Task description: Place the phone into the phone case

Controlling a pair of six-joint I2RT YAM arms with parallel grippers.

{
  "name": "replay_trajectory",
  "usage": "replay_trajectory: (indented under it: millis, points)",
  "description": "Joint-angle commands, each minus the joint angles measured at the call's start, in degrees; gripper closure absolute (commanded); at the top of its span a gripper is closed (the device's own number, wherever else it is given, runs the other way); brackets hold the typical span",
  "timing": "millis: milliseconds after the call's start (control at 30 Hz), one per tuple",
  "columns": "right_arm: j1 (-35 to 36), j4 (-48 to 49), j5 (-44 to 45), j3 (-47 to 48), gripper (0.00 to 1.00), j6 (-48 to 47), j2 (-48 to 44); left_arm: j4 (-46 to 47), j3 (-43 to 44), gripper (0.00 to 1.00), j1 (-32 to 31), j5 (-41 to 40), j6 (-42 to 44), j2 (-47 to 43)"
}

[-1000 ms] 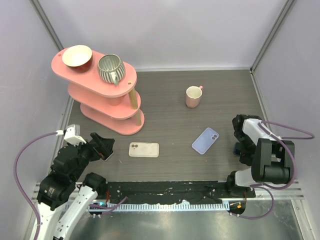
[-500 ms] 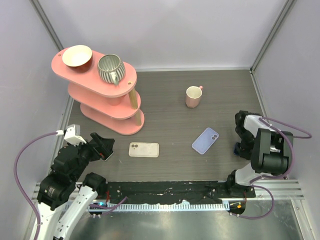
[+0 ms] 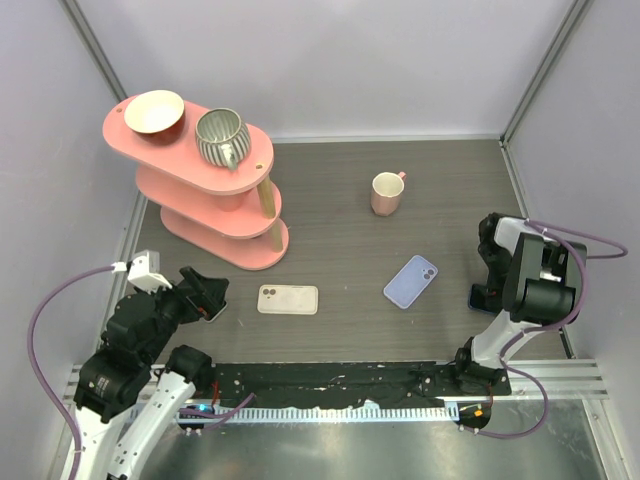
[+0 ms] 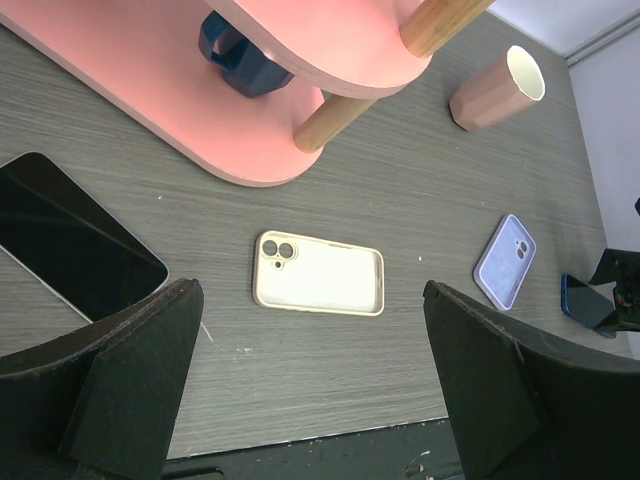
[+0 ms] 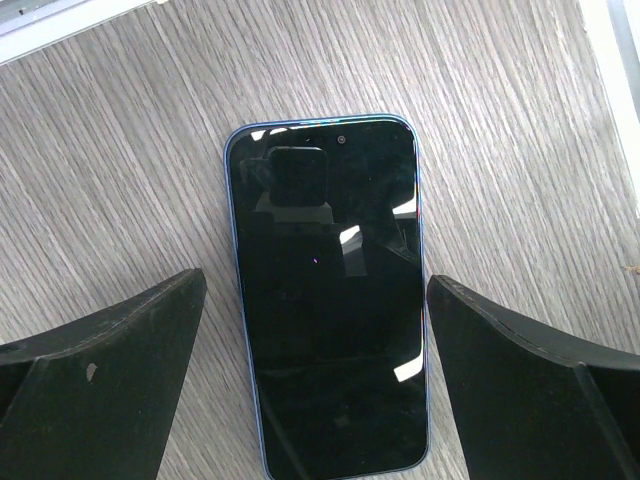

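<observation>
Face up on the table at the right lies a blue-edged phone [image 5: 325,290], its screen dark. My right gripper [image 5: 315,290] hangs open right over it, one finger on each long side, not touching. In the top view only a corner of this phone [image 3: 476,297] shows under the right gripper [image 3: 487,283]. A lilac case [image 3: 411,281] lies just left of it and a cream case [image 3: 288,299] lies mid-table, hollow side up. My left gripper [image 3: 205,292] is open above the table, left of the cream case [image 4: 318,274]. A second, white-edged phone [image 4: 75,250] lies beside its left finger.
A pink three-tier shelf [image 3: 250,215] stands at the back left, with a bowl [image 3: 153,111] and a grey striped cup [image 3: 220,136] on top and a dark blue cup [image 4: 240,55] on a lower tier. A pink mug [image 3: 385,192] stands further back. Walls close in on both sides.
The right arm has shifted a little, bringing its gripper down over the blue phone. The left arm, both cases and both phones have not moved.
</observation>
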Motion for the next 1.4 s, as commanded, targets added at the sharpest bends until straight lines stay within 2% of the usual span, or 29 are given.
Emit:
replay_trajectory:
  millis: [0,167,333,567,633,733,933,1067,1233,1367]
  points:
    - [-0.4,1.3,-0.8,0.0,0.00,-2.7,2.0,3.3,-0.3,0.03,-0.1,0.1,0.3,-0.7]
    - [-0.4,7.1,-1.5,-3.4,0.02,-5.9,-1.5,3.4,-0.4,0.03,-0.1,0.6,0.4,-1.1]
    - [-0.4,7.7,-0.1,-6.9,0.00,-6.6,-5.8,3.7,-0.5,0.03,-0.1,0.7,0.5,-1.9]
    - [-0.4,11.5,-2.6,-8.0,0.00,-10.1,-5.0,4.4,-0.7,0.00,-0.1,1.9,0.8,-2.8]
    - [-0.4,12.3,-2.3,-7.7,0.01,-12.1,-4.6,5.8,-0.8,0.00,-0.1,5.6,2.0,-3.1]
    - [-0.5,15.8,-2.3,-8.2,0.05,-17.9,-5.7,7.0,0.1,0.00,-0.1,13.2,4.3,-1.1]
    - [-0.4,31.0,-3.6,-14.3,0.16,-36.7,-15.0,-1.4,10.7,0.01,0.0,12.1,8.2,10.2]
    - [-0.4,40.5,-6.7,-17.7,0.21,-47.7,-19.7,0.1,13.5,0.00,-0.1,11.4,7.1,12.1]
    - [-0.4,43.1,-12.3,-17.2,0.23,-56.7,-20.6,-2.6,15.2,0.00,-0.1,9.8,7.6,19.2]
    - [-0.4,41.9,-16.8,-12.8,0.28,-61.5,-17.0,-1.5,14.8,0.00,-0.1,12.7,8.7,24.4]
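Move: The blue-edged phone lies flat directly under the right hand, its middle about 1 cm below and 1 cm left of the point between the open fingers. From that hand, the lilac phone case lies some 22 cm left and 6 cm ahead, and the pink mug roughly 27 cm left and 26 cm ahead. From the left hand, the phone is about 65 cm to the right, 4 cm ahead and 23 cm below. The phone is pinched by its two long edges as the right fingers, first straddling it with a small gap, close partway onto it. While closing and then holding it, the hand goes forward about 5 cm at nearly the same height and turns counter-clockwise some 40 degrees, coming slightly nearer the lilac case. The left hand, fingers open, rises and shifts right about 4 cm, turning slightly clockwise, dips a little and moves forward. ##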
